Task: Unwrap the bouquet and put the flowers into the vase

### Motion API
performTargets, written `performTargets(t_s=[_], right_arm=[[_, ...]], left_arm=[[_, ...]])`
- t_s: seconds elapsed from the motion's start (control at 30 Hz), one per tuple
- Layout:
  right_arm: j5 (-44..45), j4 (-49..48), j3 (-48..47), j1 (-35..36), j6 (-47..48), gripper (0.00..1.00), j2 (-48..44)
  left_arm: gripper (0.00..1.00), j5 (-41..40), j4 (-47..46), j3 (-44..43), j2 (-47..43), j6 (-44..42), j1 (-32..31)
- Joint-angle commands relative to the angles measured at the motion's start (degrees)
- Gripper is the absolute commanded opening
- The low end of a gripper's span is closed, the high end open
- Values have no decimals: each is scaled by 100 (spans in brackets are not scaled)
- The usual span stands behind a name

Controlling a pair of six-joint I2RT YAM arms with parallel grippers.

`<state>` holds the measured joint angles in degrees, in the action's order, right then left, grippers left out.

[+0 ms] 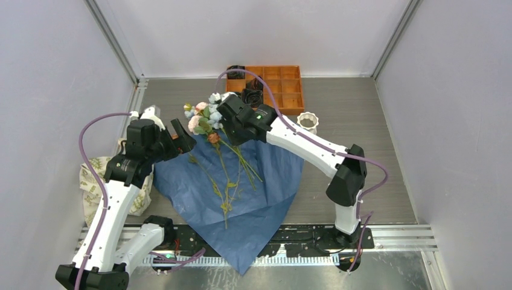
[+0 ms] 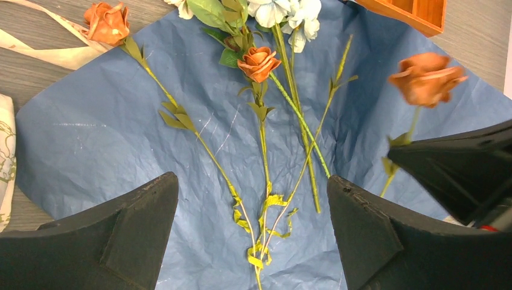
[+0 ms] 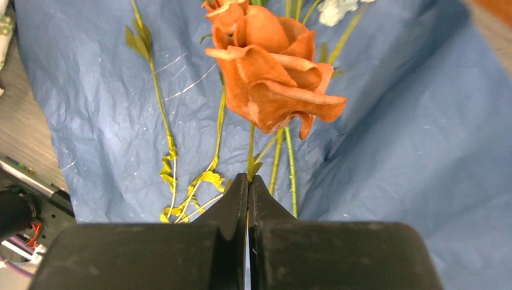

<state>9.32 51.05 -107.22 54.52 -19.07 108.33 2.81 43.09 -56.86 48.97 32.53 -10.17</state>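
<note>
The bouquet lies unwrapped: blue wrapping paper (image 1: pixel 265 181) is spread flat with the flowers (image 1: pixel 202 115) on it, stems pointing toward me. My right gripper (image 3: pixel 248 178) is shut on the stem of one orange rose (image 3: pixel 272 78), just under the bloom, and holds it above the paper. From the left wrist view that rose (image 2: pixel 427 77) hangs at the right. My left gripper (image 2: pixel 252 178) is open and holds nothing, hovering beside the flower heads near the paper's left edge. The white ribbed vase (image 1: pixel 307 122) stands upright to the right of the paper.
An orange compartment tray (image 1: pixel 284 84) with dark rolled items sits at the back, behind the vase. A cream floral cloth bag (image 1: pixel 93 181) lies at the left by my left arm. A beige ribbon (image 2: pixel 54 54) lies loose on the table beside the paper.
</note>
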Motion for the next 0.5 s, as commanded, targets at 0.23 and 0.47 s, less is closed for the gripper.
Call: performTargets(t_s=[0.23, 0.47], right_arm=[[2092, -993, -547, 3, 1226, 1, -1349], [3572, -2597, 77, -192, 2401, 1, -2300]], left_arm=[[93, 134, -282, -84, -156, 24, -20], [93, 301, -388, -71, -67, 41, -20]])
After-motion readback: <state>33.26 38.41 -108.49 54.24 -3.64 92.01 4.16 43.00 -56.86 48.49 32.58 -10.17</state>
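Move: Off to the right hand's right, about 23 cm, and some 4 cm farther out, stands the vase, its middle about 9 cm lower; this hand already holds an orange rose by its stem. The blue and pink flowers lie about 17 cm ahead and 9 cm left of the right hand, another orange rose 10 cm ahead and 8 cm left, both well below. From the left hand the vase is some 37 cm right, 7 cm ahead and 12 cm lower. Lifting ever faster, the right hand carries the orange rose up about 18 cm, drawing away from the spread paper and drifting some 7 cm right, to the vase's side, and slightly forward. The wrist tips the fingers up out of their downward slant by some 35 degrees, turning a little clockwise, while the shut fingers keep their pinch on the stem. ##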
